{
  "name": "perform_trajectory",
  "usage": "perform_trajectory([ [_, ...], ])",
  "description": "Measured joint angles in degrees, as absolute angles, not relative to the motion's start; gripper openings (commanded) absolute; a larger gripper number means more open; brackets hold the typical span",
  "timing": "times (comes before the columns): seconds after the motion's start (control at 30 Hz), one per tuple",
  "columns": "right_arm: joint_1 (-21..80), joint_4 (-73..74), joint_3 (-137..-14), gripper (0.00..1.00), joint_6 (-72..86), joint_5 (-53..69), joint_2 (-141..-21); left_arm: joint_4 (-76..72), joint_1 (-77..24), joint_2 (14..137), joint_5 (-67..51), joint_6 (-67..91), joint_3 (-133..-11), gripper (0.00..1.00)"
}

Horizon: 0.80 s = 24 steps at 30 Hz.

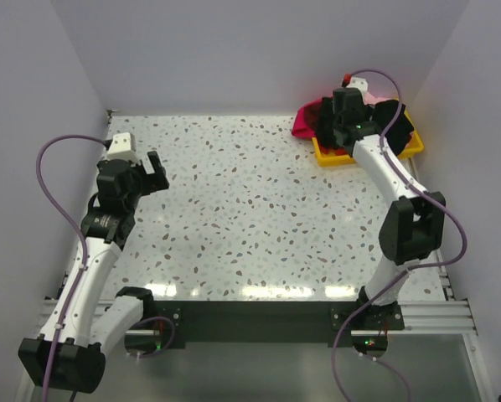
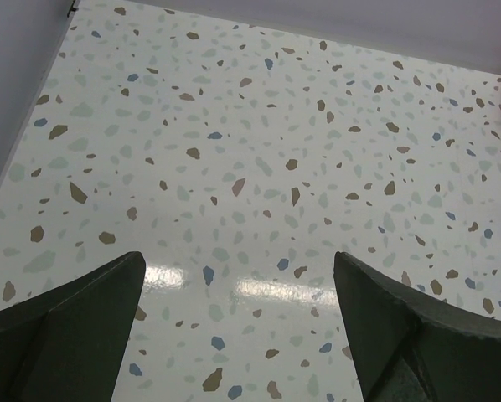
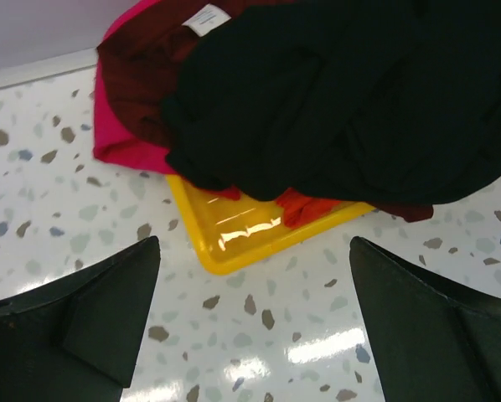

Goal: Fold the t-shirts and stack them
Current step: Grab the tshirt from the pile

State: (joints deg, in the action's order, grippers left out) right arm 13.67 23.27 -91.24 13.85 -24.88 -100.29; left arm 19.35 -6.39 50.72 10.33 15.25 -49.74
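The t-shirts lie heaped in a yellow tray [image 3: 234, 239] at the table's far right corner. A large black shirt [image 3: 359, 92] covers the top, with a dark maroon one [image 3: 142, 75] and a magenta one [image 3: 121, 151] spilling over the tray's left side. A bit of pale pink cloth [image 1: 371, 97] shows at the back. My right gripper [image 3: 255, 251] is open above the table, just short of the tray's near corner, with nothing between its fingers. My left gripper [image 2: 240, 260] is open over bare table at the far left [image 1: 157, 172], far from the shirts.
The speckled tabletop [image 1: 250, 218] stretches between the two arms. White walls close in the back and both sides. The tray [image 1: 334, 157] sits close to the right wall, and a purple cable loops over it.
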Motion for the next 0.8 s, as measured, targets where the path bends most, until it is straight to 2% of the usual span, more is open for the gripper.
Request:
perform_trajectory([
  [0.3, 6.76, 21.93, -94.80, 0.99, 18.02, -29.12, -110.28, 19.31, -6.39, 51.77, 8.27, 15.25, -49.69, 1.00],
  [0.8, 4.75, 14.04, -94.78, 0.99, 20.67, -34.04, -116.31, 18.83, -6.39, 53.45, 6.59, 15.22, -49.45, 1.00],
])
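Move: The black t-shirt on the pile lies some 11 cm ahead of the right hand, 8 cm to its right and 14 cm below. The yellow box holding the pile is centred about 10 cm ahead, 10 cm right and 18 cm down; the maroon shirt is 15 cm ahead and 3 cm left, the bright pink cloth 12 cm ahead and 10 cm left. From the left hand, the black t-shirt lies roughly 29 cm ahead and 60 cm right. The right hand, fingers still wide open, swings right about 10 cm, down and forward towards the black t-shirt, turning clockwise. ##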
